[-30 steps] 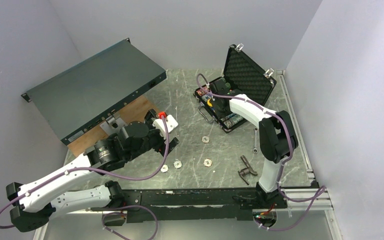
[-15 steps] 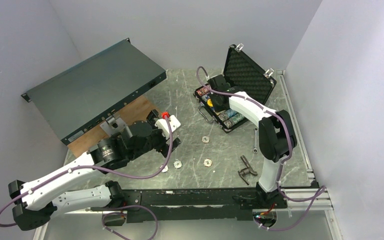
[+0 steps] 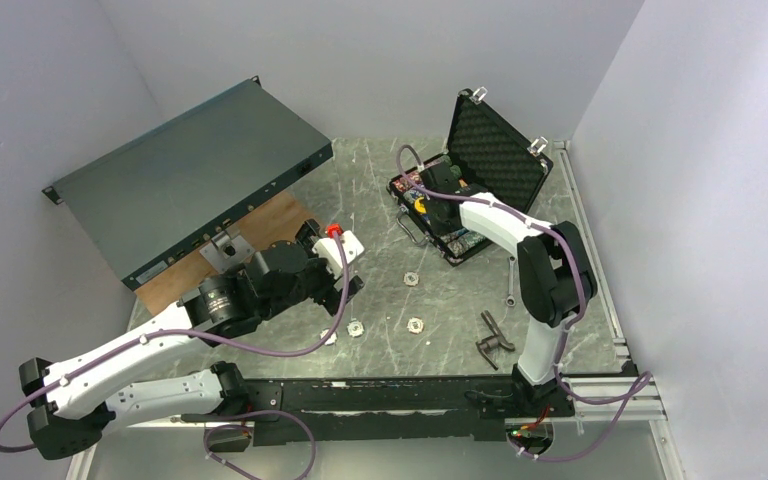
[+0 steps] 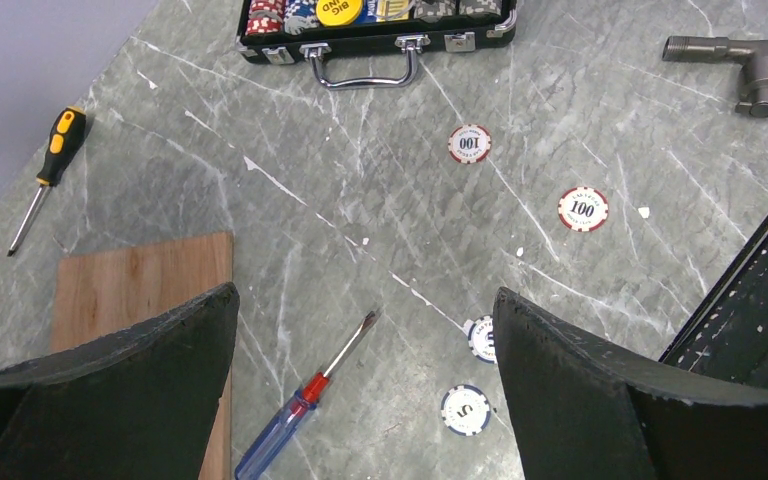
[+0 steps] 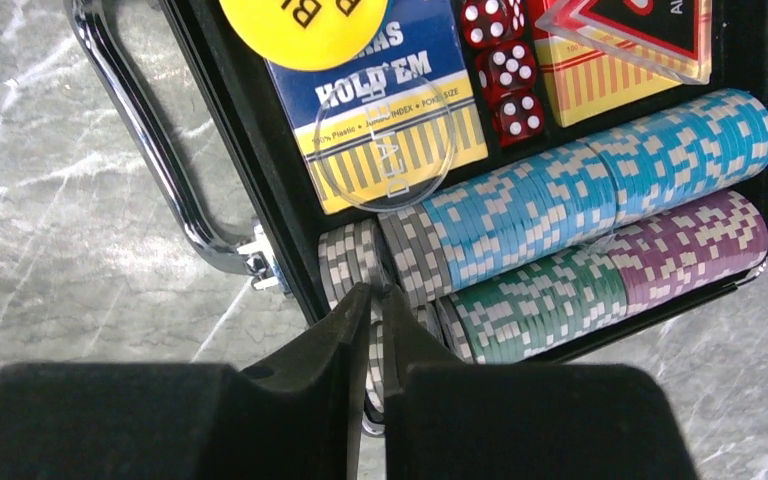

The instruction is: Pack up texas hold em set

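The black briefcase (image 3: 493,148) stands open at the back right, foam lid up. Inside lie rows of blue, green and purple chips (image 5: 600,180), a blue-yellow card deck (image 5: 390,95), a yellow disc (image 5: 300,25) and red dice (image 5: 500,60). My right gripper (image 5: 372,292) (image 3: 438,208) hangs over the grey chip row at the case's front edge, shut on a grey-white chip held edge-on. Loose chips lie on the table: two marked 100 (image 4: 469,143) (image 4: 583,209) and two marked 5 (image 4: 465,410) (image 4: 482,338). My left gripper (image 4: 365,295) (image 3: 345,285) hovers open above them, holding nothing.
A red-blue screwdriver (image 4: 300,400) lies under the left gripper beside a wooden board (image 4: 150,290). An orange-black screwdriver (image 4: 45,170) lies further left. A grey rack box (image 3: 190,175) leans at the back left. A dark metal tool (image 3: 493,335) and a small wrench (image 3: 511,280) lie at the right.
The right gripper has closed and shifted slightly down. The left gripper has edged a little to the right, still open.
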You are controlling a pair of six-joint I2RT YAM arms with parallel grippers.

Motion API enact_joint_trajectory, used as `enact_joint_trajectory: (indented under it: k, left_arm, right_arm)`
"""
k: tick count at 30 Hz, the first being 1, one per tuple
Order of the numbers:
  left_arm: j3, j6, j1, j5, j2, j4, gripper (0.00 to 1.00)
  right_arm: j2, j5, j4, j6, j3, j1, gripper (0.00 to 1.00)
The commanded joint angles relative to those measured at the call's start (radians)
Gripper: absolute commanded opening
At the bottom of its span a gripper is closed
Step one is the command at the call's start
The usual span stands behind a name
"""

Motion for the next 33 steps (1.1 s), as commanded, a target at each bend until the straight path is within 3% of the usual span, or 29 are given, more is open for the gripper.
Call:
enact_joint_trajectory:
  k: [1, 9, 23, 26, 33]
  left_arm:
    - [0.04, 0.012, -0.001, 0.007, 0.003, 0.009, 0.98]
    - [0.041, 0.012, 0.0, 0.004, 0.007, 0.005, 0.98]
    - [0.04, 0.013, -0.002, 0.003, 0.019, 0.004, 0.98]
    - [0.041, 0.011, -0.001, 0.001, 0.025, 0.005, 0.98]
    - [0.042, 0.011, -0.001, 0.004, 0.031, 0.002, 0.98]
  right_arm:
    - [-0.061, -0.015, -0.05, 0.028, 0.05, -0.006, 0.17]
    - [-0.058, -0.03, -0.032, 0.038, 0.035, -0.003, 0.29]
    - [-0.025, 0.12, -0.024, 0.035, 0.022, -0.036, 0.21]
    - [-0.054, 0.065, -0.029, 0.049, 0.029, -0.036, 0.21]
    - [-0.122, -0.108, 0.036, 0.065, -0.019, -0.03, 0.31]
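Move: The right hand's fingertips are almost shut right at the grey chips ending the two lowest rolls in the case, their middle about 1 cm below and 1 cm right. From this hand the blue chip roll lies 9 cm right and 5 cm ahead, the green-purple roll 9 cm right and 1 cm ahead, and the blue card box straight ahead by about 8 cm. From the left hand the grey chips lie some 28 cm ahead, 30 cm right and 21 cm below. Upward by about 1 cm first, the right hand's nearly shut fingers parting as they lift at the grey chips; then it sweeps right roughly 3 cm over the near ends of the rolls, swings back left a little over 1 cm and rises slightly more. The hand turns about 5 degrees clockwise, and the fingers end partly open, pointing down over the grey chips. ##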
